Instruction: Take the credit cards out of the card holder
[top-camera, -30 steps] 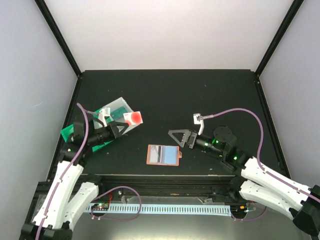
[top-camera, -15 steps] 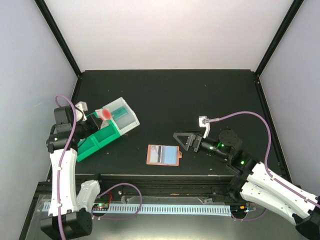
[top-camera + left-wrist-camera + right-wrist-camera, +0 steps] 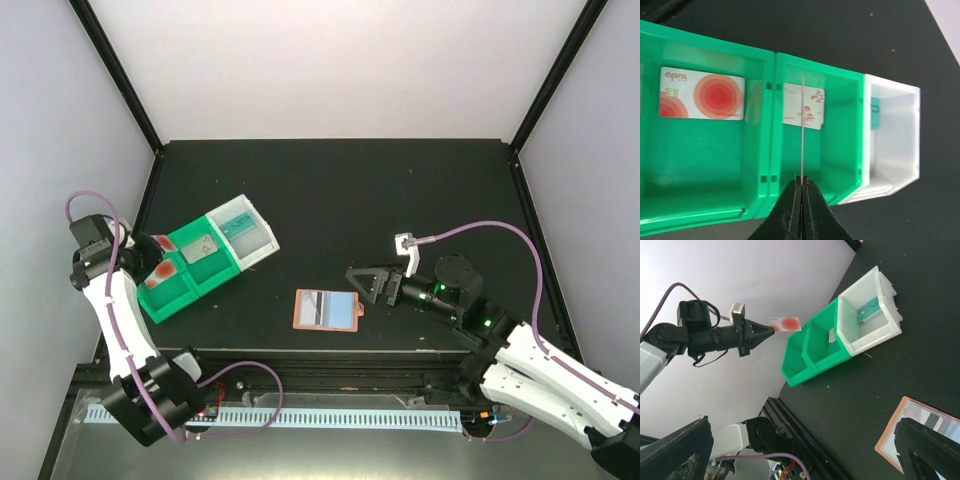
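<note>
The salmon-brown card holder (image 3: 327,309) lies open on the black table with a grey-blue card (image 3: 318,308) in its pocket; its corner also shows in the right wrist view (image 3: 920,437). My left gripper (image 3: 143,252) is shut on a white credit card with a red circle (image 3: 785,323). It holds this card edge-on (image 3: 802,125) above the green-and-white tray (image 3: 771,150). My right gripper (image 3: 356,283) is open and empty, just right of the card holder.
The tray (image 3: 232,268) has three compartments. A red-circle card (image 3: 702,93) lies in the left green one, a pale card (image 3: 803,106) in the middle green one, and a teal card (image 3: 875,112) in the white one. The table's left edge is close to the tray.
My left gripper has swung left along the tray with the red-circle card, from above the white end to above the green end. The right gripper has barely moved.
</note>
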`<state>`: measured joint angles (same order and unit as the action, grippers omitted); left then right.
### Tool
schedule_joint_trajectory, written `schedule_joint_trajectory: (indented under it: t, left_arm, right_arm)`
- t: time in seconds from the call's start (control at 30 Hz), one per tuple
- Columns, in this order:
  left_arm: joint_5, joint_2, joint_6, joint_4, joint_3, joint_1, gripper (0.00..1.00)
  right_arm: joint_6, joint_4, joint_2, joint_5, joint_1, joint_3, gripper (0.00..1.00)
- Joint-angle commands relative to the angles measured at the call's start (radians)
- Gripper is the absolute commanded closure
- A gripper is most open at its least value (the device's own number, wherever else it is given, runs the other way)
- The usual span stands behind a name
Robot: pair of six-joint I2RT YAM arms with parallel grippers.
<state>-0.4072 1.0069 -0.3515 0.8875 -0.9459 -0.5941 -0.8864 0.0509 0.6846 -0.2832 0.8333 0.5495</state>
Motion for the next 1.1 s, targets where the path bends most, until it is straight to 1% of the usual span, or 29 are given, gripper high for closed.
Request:
schedule_joint_trajectory:
  t: [0.0,0.13,0.2,0.27,0.47,0.63,0.77,0.93,1.07]
  left_arm:
    - [0.033,0.053,0.04,-0.02,-0.026,-0.05,0.98]
    - [0.047,0.091,0.058,-0.005,-0.042,-0.078,0.98]
    - [0.081,0.09,0.06,-0.009,-0.04,-0.085,0.98]
    - [0.106,0.094,0.067,-0.014,-0.036,-0.085,0.98]
    - [0.117,0.115,0.095,-0.038,-0.009,-0.084,0.98]
    - [0.092,0.165,0.111,-0.043,-0.001,-0.085,0.98]
    - [0.016,0.2,0.122,-0.085,0.019,-0.084,0.98]
    - [0.021,0.242,0.122,-0.083,-0.001,-0.083,0.98]
    - [0.017,0.24,0.112,-0.154,0.06,-0.076,0.96]
  right_arm:
    - [0.034,0.07,-0.003,-0.021,-0.002,0.061,0.0]
    - [0.027,0.077,-0.006,-0.053,-0.002,0.071,0.0]
    - [0.031,0.091,-0.004,-0.056,-0.002,0.079,0.0]
    - [0.034,0.105,0.003,-0.062,-0.003,0.091,0.0]
    - [0.049,0.135,0.015,-0.079,-0.003,0.132,0.0]
    - [0.065,0.153,0.011,-0.07,-0.002,0.155,0.0]
    - [0.105,0.177,0.012,-0.042,-0.003,0.17,0.0]
    - [0.12,0.174,0.015,-0.037,-0.002,0.174,0.0]
    - [0.144,0.161,0.016,-0.025,-0.002,0.166,0.0]
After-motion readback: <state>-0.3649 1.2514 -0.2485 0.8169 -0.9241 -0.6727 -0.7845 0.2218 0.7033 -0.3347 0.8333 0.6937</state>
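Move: The left gripper still pinches the red-circled card; the left green compartment's middle lies about 3 cm to its left, 3 cm back and 13 cm below. The card already lying in that compartment is some 3 cm left, 1 cm back and 14 cm down. The middle green compartment's centre is about 7 cm right, 2 cm ahead, also 13 cm down. From the right hand the left green compartment lies roughly 46 cm left, 5 cm ahead and 22 cm below. Lower the left gripper about 6.5 cm towards the left green compartment, carrying the held card some 4 cm left, away from over the middle compartment, mostly in the first half, then going almost straight down. Tip the fingers about 10 degrees further downward and keep the pinch on the card. Let the open, empty right gripper rise some 2.5 cm. ##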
